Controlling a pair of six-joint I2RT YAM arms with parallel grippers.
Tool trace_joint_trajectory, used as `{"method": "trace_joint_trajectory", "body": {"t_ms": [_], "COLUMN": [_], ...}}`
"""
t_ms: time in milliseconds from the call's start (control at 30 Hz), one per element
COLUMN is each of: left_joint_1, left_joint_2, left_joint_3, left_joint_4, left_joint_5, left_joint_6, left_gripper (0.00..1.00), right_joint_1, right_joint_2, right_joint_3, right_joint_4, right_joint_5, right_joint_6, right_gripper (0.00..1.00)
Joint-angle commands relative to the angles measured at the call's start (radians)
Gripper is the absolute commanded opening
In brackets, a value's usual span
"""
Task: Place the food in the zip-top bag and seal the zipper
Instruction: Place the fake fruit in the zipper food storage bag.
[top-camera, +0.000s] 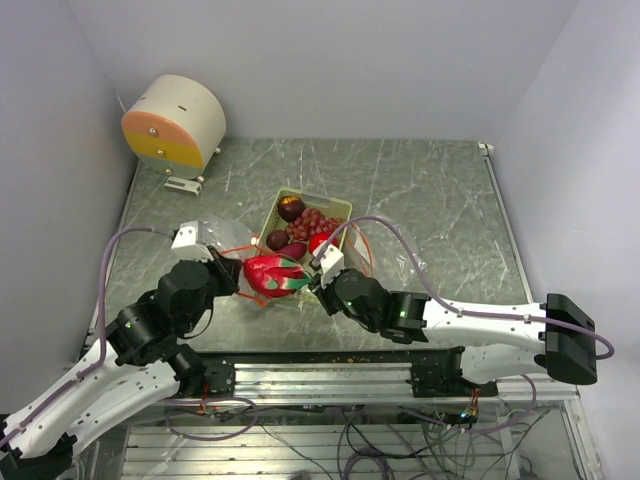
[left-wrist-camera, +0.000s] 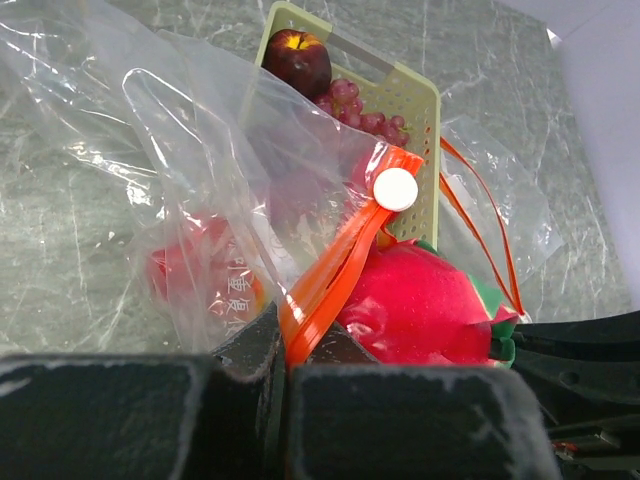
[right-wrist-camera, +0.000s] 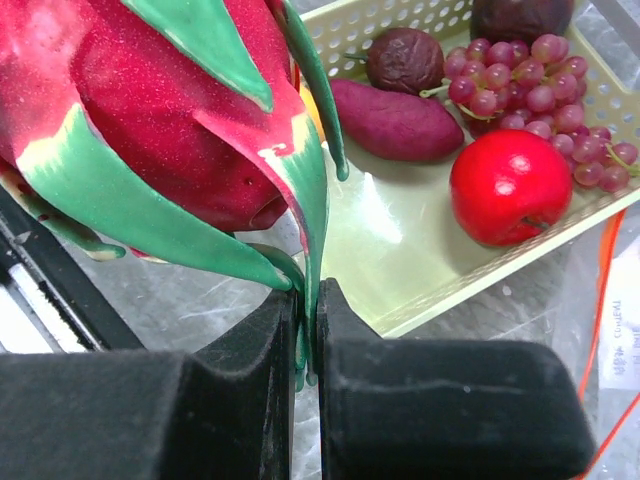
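My left gripper (left-wrist-camera: 285, 350) is shut on the orange zipper strip (left-wrist-camera: 340, 262) of the clear zip-top bag (left-wrist-camera: 190, 170), near its white slider (left-wrist-camera: 396, 189). The pink-red dragon fruit (left-wrist-camera: 420, 305) hangs at the bag's mouth. My right gripper (right-wrist-camera: 308, 310) is shut on the green leaf tips of that dragon fruit (right-wrist-camera: 150, 110). From above, the dragon fruit (top-camera: 275, 275) sits between the left gripper (top-camera: 238, 275) and the right gripper (top-camera: 315, 283). A blurred red-orange shape (left-wrist-camera: 200, 275) shows through the film. A red apple (right-wrist-camera: 508, 186), grapes (right-wrist-camera: 540, 90), a purple sweet potato (right-wrist-camera: 395, 122) and a dark round fruit (right-wrist-camera: 404, 60) lie in the tray.
The pale green perforated tray (top-camera: 340, 208) stands just behind the grippers, partly under the bag. A round white-and-orange drum (top-camera: 175, 122) sits at the back left. White walls close in the grey marbled table (top-camera: 430, 200). A metal rail (top-camera: 330, 375) runs along the near edge.
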Motion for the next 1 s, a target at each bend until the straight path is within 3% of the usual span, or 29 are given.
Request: {"method": "trace_joint_trajectory", "body": {"t_ms": [0,467,800,967], "left_joint_1": [-0.001,-0.001,-0.002,0.000], "left_joint_2": [0.027,0.367,0.285,0.241], "left_joint_3": [0.050,0.238,0.087,0.054], "left_joint_4": [0.042,0.119,0.205,0.215], "left_joint_5": [0.041,0.185,0.197,0.198], "left_joint_6": [0.036,0.160,0.065,0.035], "left_gripper": [0.07,0.07,0.07,0.07], "right_joint_1": [0.001,0.178,0.173,0.139], "right_joint_2": [0.021,0.220,0.144,0.195], "right_joint_3": [0.075,0.342,0.251,0.268], "right_joint_4": [0.017,-0.173,0.208,0.251], "right_joint_5": [0.080,0.503,0.680,0.802], "right_joint_6": [-0.001,-0.078,-0.009,0.025], "right_gripper": [0.00,0.00,0.00,0.00]}}
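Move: The dragon fruit, held by its green leaves in the right fingers, has its body some 10 cm left and 2 cm ahead of them. The bag's open mouth lies about 15 cm left and 3 cm ahead, slightly below. From the left hand, which grips the mouth's orange rim, the fruit is roughly 8 cm right, 2 cm back and 5 cm lower. The basket's red apple lies about 10 cm ahead of the right hand, 1 cm to its right and 12 cm down. Swinging right by about 6 cm and forward 3, the left hand keeps its pinch on the orange rim and draws the bag's mouth over the dragon fruit. The right hand, still pinching the leaves, edges forward, shifts briefly left and back, then rises about 5 cm and again eases forward, turning some 20 degrees clockwise while its fingertips tip up. ##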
